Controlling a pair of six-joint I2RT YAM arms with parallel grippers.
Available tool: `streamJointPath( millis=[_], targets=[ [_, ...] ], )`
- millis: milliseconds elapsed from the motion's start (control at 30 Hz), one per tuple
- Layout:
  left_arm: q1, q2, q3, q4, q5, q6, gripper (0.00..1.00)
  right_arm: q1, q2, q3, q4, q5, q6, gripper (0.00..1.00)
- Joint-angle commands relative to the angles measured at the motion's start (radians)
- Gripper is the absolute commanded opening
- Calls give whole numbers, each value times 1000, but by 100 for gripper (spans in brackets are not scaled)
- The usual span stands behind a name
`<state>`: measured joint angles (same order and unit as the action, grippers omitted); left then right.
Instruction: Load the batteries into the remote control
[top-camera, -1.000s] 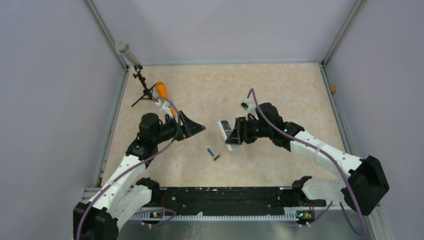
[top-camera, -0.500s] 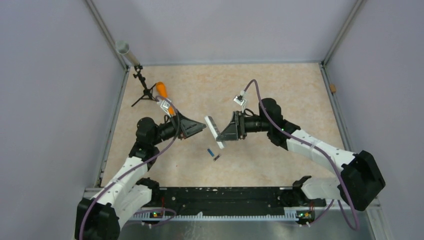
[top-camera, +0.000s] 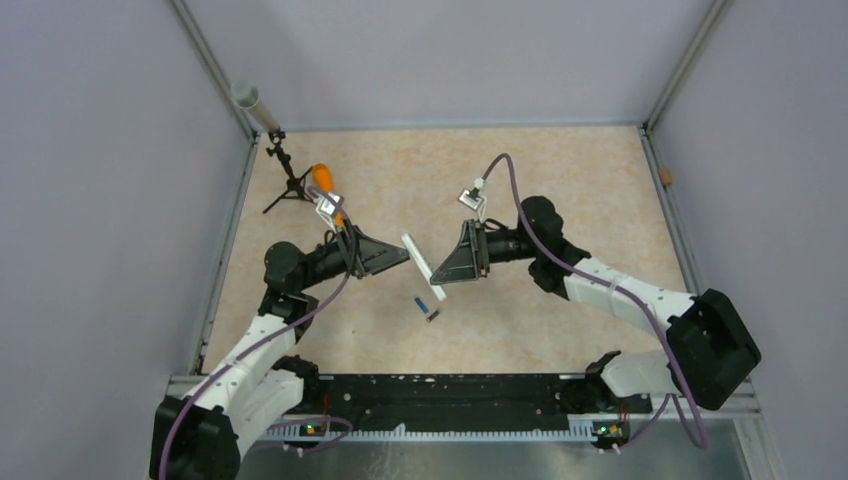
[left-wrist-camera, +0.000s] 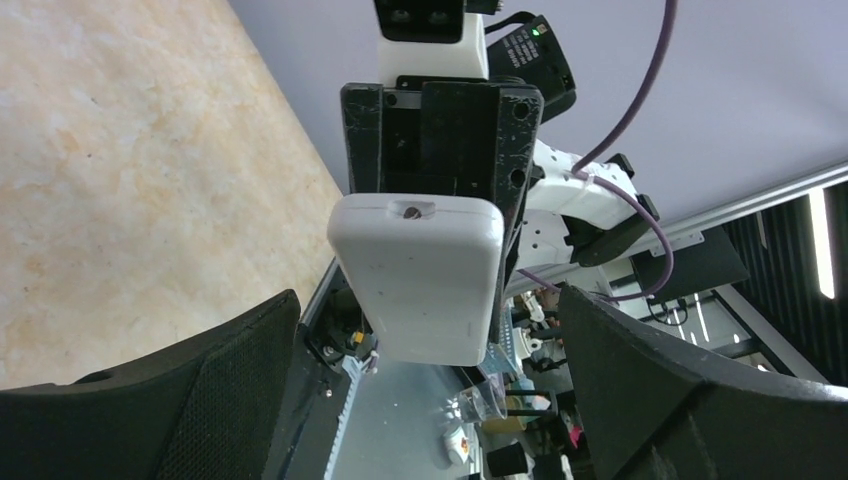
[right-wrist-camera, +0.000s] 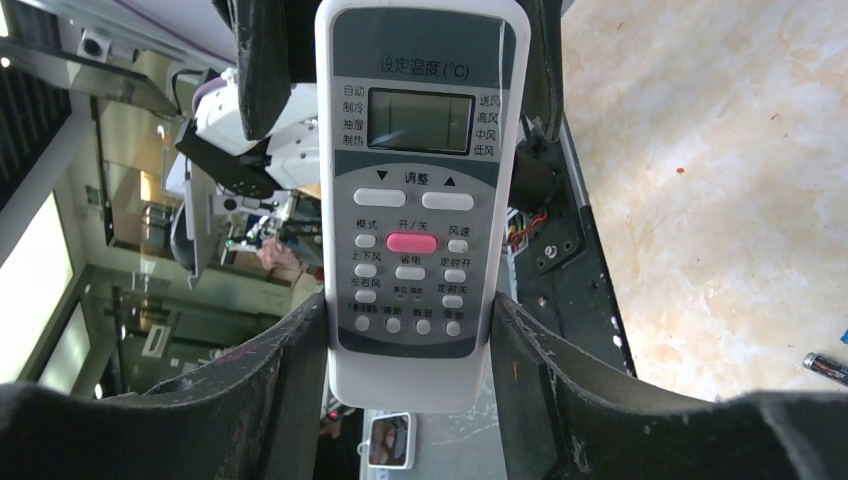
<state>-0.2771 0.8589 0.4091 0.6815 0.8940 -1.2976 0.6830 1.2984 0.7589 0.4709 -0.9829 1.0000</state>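
The remote control (top-camera: 421, 266) is a white handset held up off the table, with my right gripper (top-camera: 440, 270) shut on its lower sides. In the right wrist view its grey button face (right-wrist-camera: 415, 200) points at the camera, clamped between the right gripper (right-wrist-camera: 408, 350) fingers. My left gripper (top-camera: 398, 256) stands wide open just left of it. The left wrist view shows the remote control's plain white back (left-wrist-camera: 420, 275) ahead of the left gripper (left-wrist-camera: 430, 385), touching neither finger. The batteries lie on the table below: a blue one (top-camera: 421, 301) and a dark one (top-camera: 433, 316).
An orange cylinder (top-camera: 322, 180) and a small black tripod (top-camera: 286, 182) stand at the back left, near a grey tube (top-camera: 250, 100) in the corner. Grey walls close in the tan table (top-camera: 560, 180) on three sides. The dark battery's tip (right-wrist-camera: 828, 368) shows at the right wrist view's edge.
The right arm has carried the remote control leftwards and turned its back towards the left gripper. The left arm has drawn its elbow back, jaws still wide. The batteries have not moved.
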Motion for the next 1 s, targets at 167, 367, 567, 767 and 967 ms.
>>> streamJointPath(
  millis=[167, 367, 567, 767, 967],
  targets=[
    [5, -23, 16, 114, 97, -55, 99, 51, 24, 91, -33, -45, -82, 0],
    [4, -24, 32, 89, 129, -52, 97, 61, 37, 110, -58, -45, -107, 0],
    [4, -22, 34, 88, 136, -53, 91, 70, 47, 115, -53, -61, -106, 0],
    [4, -18, 36, 112, 145, -68, 84, 78, 51, 103, -8, -76, -75, 0],
    [5, -13, 34, 125, 156, -73, 62, 78, 55, 100, -14, -69, -76, 0]
  ],
)
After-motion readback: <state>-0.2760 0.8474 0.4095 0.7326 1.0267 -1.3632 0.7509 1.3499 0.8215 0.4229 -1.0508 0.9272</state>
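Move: Just off the open left fingers, the remote control's middle lies about 4 cm to their right, 2 cm back and level with them. The right hand already holds its near end, so the middle is some 3 cm ahead and 2 cm left of that hand; the left fingers wait roughly 5 cm ahead and 6 cm left. On the table some 21 cm below the right hand, the black battery is about 3 cm ahead, the blue battery 5 cm ahead and 2 cm left. Easing back some 2.5 cm, the left hand turns slightly clockwise and then closes its upper and lower fingers by about a third around the remote's far end. Still gripping the near end, the right hand carries the remote back about 2.5 cm and a little left, turning it slightly counter-clockwise so the far end comes in between the left fingers. ##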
